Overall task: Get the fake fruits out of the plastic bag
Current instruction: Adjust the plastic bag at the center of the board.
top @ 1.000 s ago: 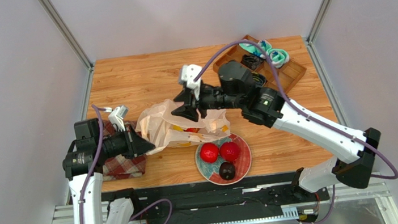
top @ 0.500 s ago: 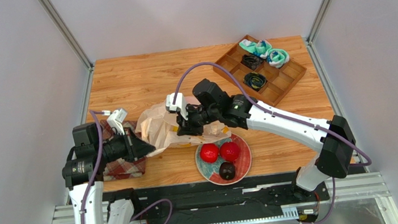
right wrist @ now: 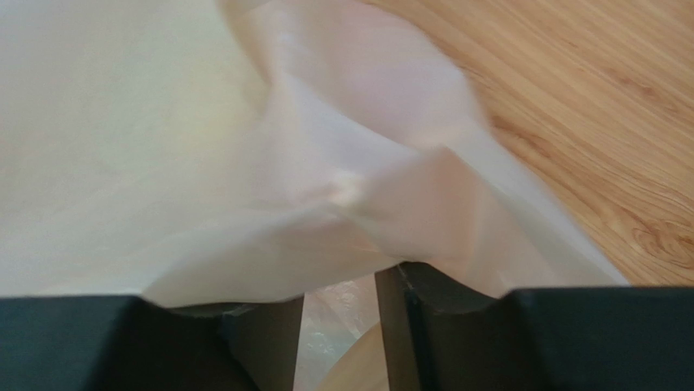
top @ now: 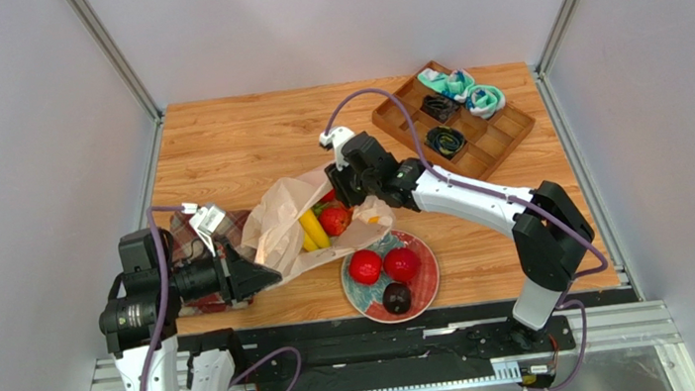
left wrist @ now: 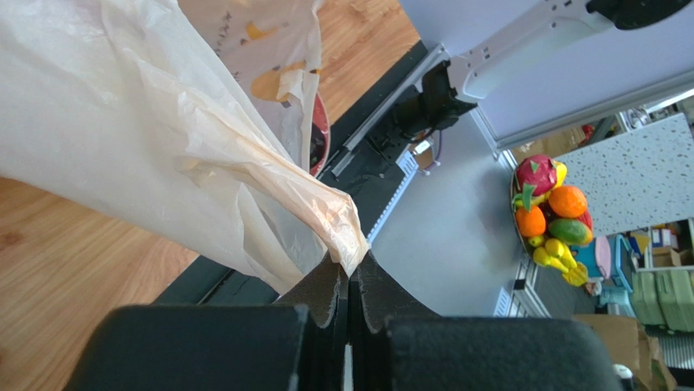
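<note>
The plastic bag [top: 276, 232] lies left of centre with its mouth spread open. Inside it show a yellow banana [top: 313, 230], a red fruit [top: 334, 220] and a bit of green [top: 323, 206]. My left gripper [top: 270, 278] is shut on the bag's near corner [left wrist: 346, 236], pulling the film [left wrist: 163, 122] taut. My right gripper [top: 339, 189] is at the bag's far rim. Its fingers [right wrist: 338, 285] stand apart, with bag film [right wrist: 204, 122] draped across their tips. On the painted plate [top: 427, 285] sit two red fruits [top: 364, 266] [top: 401, 265] and a dark one [top: 396, 297].
A wooden compartment tray [top: 499, 137] with teal cloth bits and black cables stands at the back right. A red plaid cloth [top: 187, 237] lies under my left arm. The table's front edge and black rail [top: 368, 328] run just below the plate.
My right gripper dipped into the bag, then drew back to its far rim. The bag's mouth now gapes and the banana and red fruit show. My left gripper pulled its corner nearer.
</note>
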Controlling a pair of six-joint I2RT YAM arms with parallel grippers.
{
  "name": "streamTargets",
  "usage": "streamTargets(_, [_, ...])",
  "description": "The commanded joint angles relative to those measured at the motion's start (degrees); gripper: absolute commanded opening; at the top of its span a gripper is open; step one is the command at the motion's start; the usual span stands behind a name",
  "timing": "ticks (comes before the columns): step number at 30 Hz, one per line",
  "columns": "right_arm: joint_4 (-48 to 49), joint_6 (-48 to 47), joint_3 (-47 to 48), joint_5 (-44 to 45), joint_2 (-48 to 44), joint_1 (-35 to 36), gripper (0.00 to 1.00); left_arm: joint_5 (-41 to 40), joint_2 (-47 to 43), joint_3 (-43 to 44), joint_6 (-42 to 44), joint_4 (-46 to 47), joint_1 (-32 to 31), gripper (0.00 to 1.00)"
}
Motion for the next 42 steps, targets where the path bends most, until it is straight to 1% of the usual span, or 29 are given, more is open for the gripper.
streamTargets(1, [3.4,8.6,1.8,3.6,-1.7,0.1,0.46,5.0,-2.8,-1.7,4.1,-4.7,-0.5,0.00])
streamTargets(2, [3.9,8.6,1.0,3.9,-1.8,1.5,0.52,4.2,-2.8,-2.1,4.1,-4.5,-0.5,0.00])
streamTargets(5, [4.2,9.3,-1.4,3.9,-1.8,3.2,0.62,3.4,-3.4,-3.2,3.8,-3.5,-0.5,0.00])
streamTargets(8, [4.0,11.3,-2.7,4.5,-0.6,4.0,0.67,3.9,-4.1,-3.4,4.3,-3.3,-0.5,0.00])
streamTargets(11, [4.3,12.2,-2.9,4.6,0.7,4.6,0.72,6.3,-3.2,-0.9,7.9,-6.0,-1.2,0.00])
streamTargets(12, [4.5,12.0,-2.8,4.9,1.0,5.0,0.73,7.0,-3.0,-0.1,8.8,-8.3,-1.3,0.00])
streamTargets(13, [5.0,11.8,-2.9,4.8,1.4,5.4,0.74,7.5,-2.9,0.9,11.5,-9.8,-1.3,0.00])
streamTargets(14, [5.6,10.7,-2.9,5.5,1.6,6.8,0.74,8.0,-2.5,2.5,12.8,-12.4,-1.3,0.00])
streamTargets(15, [6.4,9.9,-3.3,6.4,1.5,8.0,0.75,7.5,-2.3,2.8,13.4,-12.9,-1.3,0.00])
streamTargets(16, [7.1,9.2,-3.9,6.7,1.3,9.3,0.75,7.0,-2.2,2.4,12.7,-12.7,-1.3,0.00])
streamTargets(17, [7.2,7.5,-4.2,5.7,1.2,12.4,0.76,6.2,-2.4,0.9,11.4,-10.5,-1.3,0.00])
streamTargets(20, [7.8,6.2,-4.8,5.8,2.4,16.6,0.76,3.7,-2.9,-2.3,5.8,-5.1,-1.4,0.00])
streamTargets(22, [8.2,5.6,-4.2,5.9,3.9,17.4,0.76,2.0,-2.8,-2.9,4.6,-4.2,-1.3,0.00])
streamTargets(24, [8.7,3.6,-4.6,8.9,4.7,18.4,0.76,0.6,-2.8,-3.1,4.8,-4.6,-1.4,0.00])
streamTargets(26, [8.5,1.9,-4.7,11.6,4.9,21.1,0.75,-1.1,-3.0,-3.4,4.0,-3.7,-1.6,0.00])
streamTargets(28, [8.4,2.2,-3.3,11.1,5.8,21.2,0.75,-0.8,-3.0,-3.9,3.5,-3.0,-2.0,0.00])
streamTargets(30, [8.9,1.2,-1.8,12.5,7.0,20.5,0.75,-1.2,-3.2,-4.9,2.5,-1.7,-2.1,0.00])
streamTargets(35, [7.2,-0.5,3.0,15.2,7.3,16.4,0.73,-1.1,-3.6,-5.0,3.2,-1.9,-2.6,0.00])
streamTargets(42, [-0.3,6.9,2.6,14.2,5.8,10.4,0.72,-0.9,-3.2,-4.5,4.0,-2.1,-2.5,0.00])
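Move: Just inside the far right of the plastic bag's gaping mouth, the right hand has the middle of the bag about 3 cm back, 6 cm to its left and 8 cm lower. At about that same depth, the bananas lie some 4 cm back and 7 cm left, the red fruit 2 cm back and 3 cm left; the plate is roughly 14 cm back, 7 cm right, 12 cm down. From the left hand the bag's middle lies some 16 cm ahead, 9 cm right and 20 cm below. Opening from about a third to three quarters, the right hand sweeps back about 12 cm, left 8 cm and down 6 cm across the bag's mouth, then turns and goes forward again some 8 cm, rising slightly, bag film still draped over its fingers. The left hand keeps its pinch on the bag's near left corner and eases 2–3 cm back and down. ##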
